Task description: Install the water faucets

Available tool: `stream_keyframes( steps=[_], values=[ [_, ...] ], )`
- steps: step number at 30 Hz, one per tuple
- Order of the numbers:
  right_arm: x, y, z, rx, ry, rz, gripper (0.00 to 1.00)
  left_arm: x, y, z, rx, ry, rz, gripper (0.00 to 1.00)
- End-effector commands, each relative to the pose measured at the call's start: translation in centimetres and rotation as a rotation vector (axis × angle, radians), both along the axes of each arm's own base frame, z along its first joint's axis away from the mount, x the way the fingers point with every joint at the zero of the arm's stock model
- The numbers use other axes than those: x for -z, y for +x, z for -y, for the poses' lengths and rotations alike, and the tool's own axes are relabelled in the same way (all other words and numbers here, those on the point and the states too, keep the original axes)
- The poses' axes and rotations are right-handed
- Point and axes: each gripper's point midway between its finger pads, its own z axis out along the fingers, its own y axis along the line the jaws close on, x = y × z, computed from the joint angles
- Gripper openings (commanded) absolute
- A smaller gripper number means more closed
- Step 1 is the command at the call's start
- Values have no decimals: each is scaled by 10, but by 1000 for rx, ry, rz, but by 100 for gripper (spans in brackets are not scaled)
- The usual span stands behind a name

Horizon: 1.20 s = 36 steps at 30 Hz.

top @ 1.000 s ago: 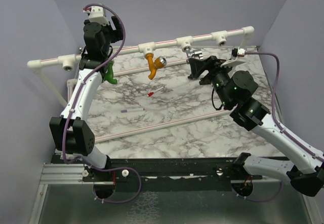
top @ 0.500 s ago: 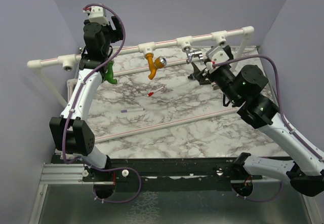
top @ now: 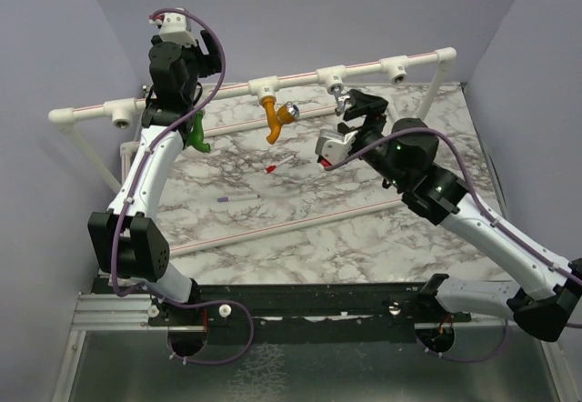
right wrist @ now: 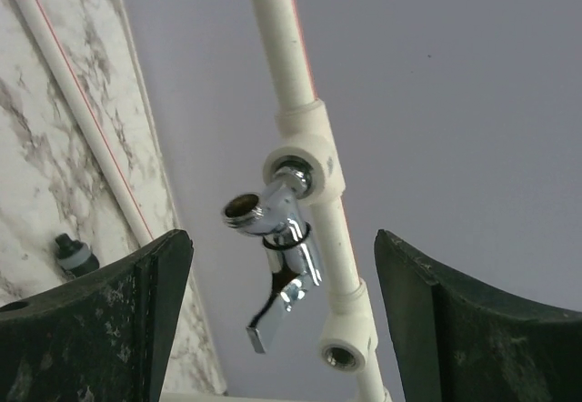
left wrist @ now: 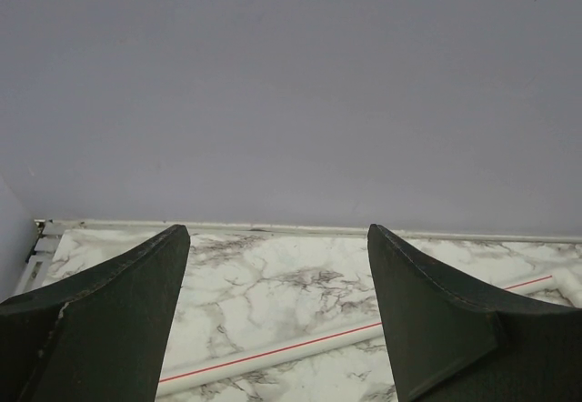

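The grey metal water faucet (right wrist: 277, 238) sits screwed into a white tee joint (right wrist: 305, 161) on the back pipe. My right gripper (right wrist: 280, 235) stands open just short of it, one finger on each side, touching nothing. From above, the right gripper (top: 362, 111) is under that faucet (top: 342, 102). The mustard-orange faucet (top: 274, 118) hangs from the neighbouring tee. The green faucet (top: 196, 134) shows beside my left arm, its top hidden. My left gripper (left wrist: 277, 234) is open and empty, raised near the pipe's left end (top: 177, 65).
A bare tee opening (right wrist: 346, 347) is next to the grey faucet. A red-tipped stick (top: 277, 164) and a purple-tipped stick (top: 238, 198) lie on the marble table (top: 364, 229), with a long white rod (top: 273, 225) and a small black cap (right wrist: 75, 255). Lavender walls close three sides.
My right gripper has opened wider and turned in place beside the grey faucet. The left arm has not moved.
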Motion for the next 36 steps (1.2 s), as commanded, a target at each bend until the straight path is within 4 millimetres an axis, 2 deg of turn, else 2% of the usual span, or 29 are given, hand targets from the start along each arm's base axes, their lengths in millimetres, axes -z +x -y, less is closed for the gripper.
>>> stream_keyframes(
  steps=[1, 5, 9, 16, 24, 31, 36],
  values=[
    [13, 18, -2, 53, -223, 137, 86, 144, -19, 9, 56, 38, -430, 81],
    [13, 28, -10, 60, -233, 178, 85, 146, -19, 13, 76, 28, -433, 81],
    [11, 40, -11, 119, -276, 246, 79, 149, -19, 12, 74, 27, -439, 81],
    [8, 46, -9, 161, -281, 281, 61, 152, -18, 11, 69, 27, -446, 81],
    [20, 49, -8, 190, -272, 264, 37, 154, -17, 11, 70, 27, -453, 81],
    [26, 53, -6, 240, -220, 268, 2, 155, -17, 11, 68, 27, -454, 81],
    [32, 53, -10, 258, -96, 233, 0, 156, -17, 12, 69, 26, -456, 81]
  ],
)
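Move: The silver faucet, in its pipe tee, lies about 6 cm ahead of the right hand's open fingers, roughly 1 cm left and 2 cm lower. Its tee is some 9 cm ahead and 4 cm left of the hand, the empty tee about 9 cm ahead and 11 cm right. The orange faucet hangs 16 cm left of the silver one, 3 cm nearer. From the left hand the silver faucet is some 30 cm right, 14 cm back. The silver faucet is gripped anew: the right hand goes about 5 cm forward towards it, dipping some 3 cm and rising partly back, to end about 2.5 cm lower, while the wrist rolls its left side down, tips its fingers up and swings clockwise, some 15 degrees each. From wide open, the fingers close and pinch the faucet's body from above and below. ##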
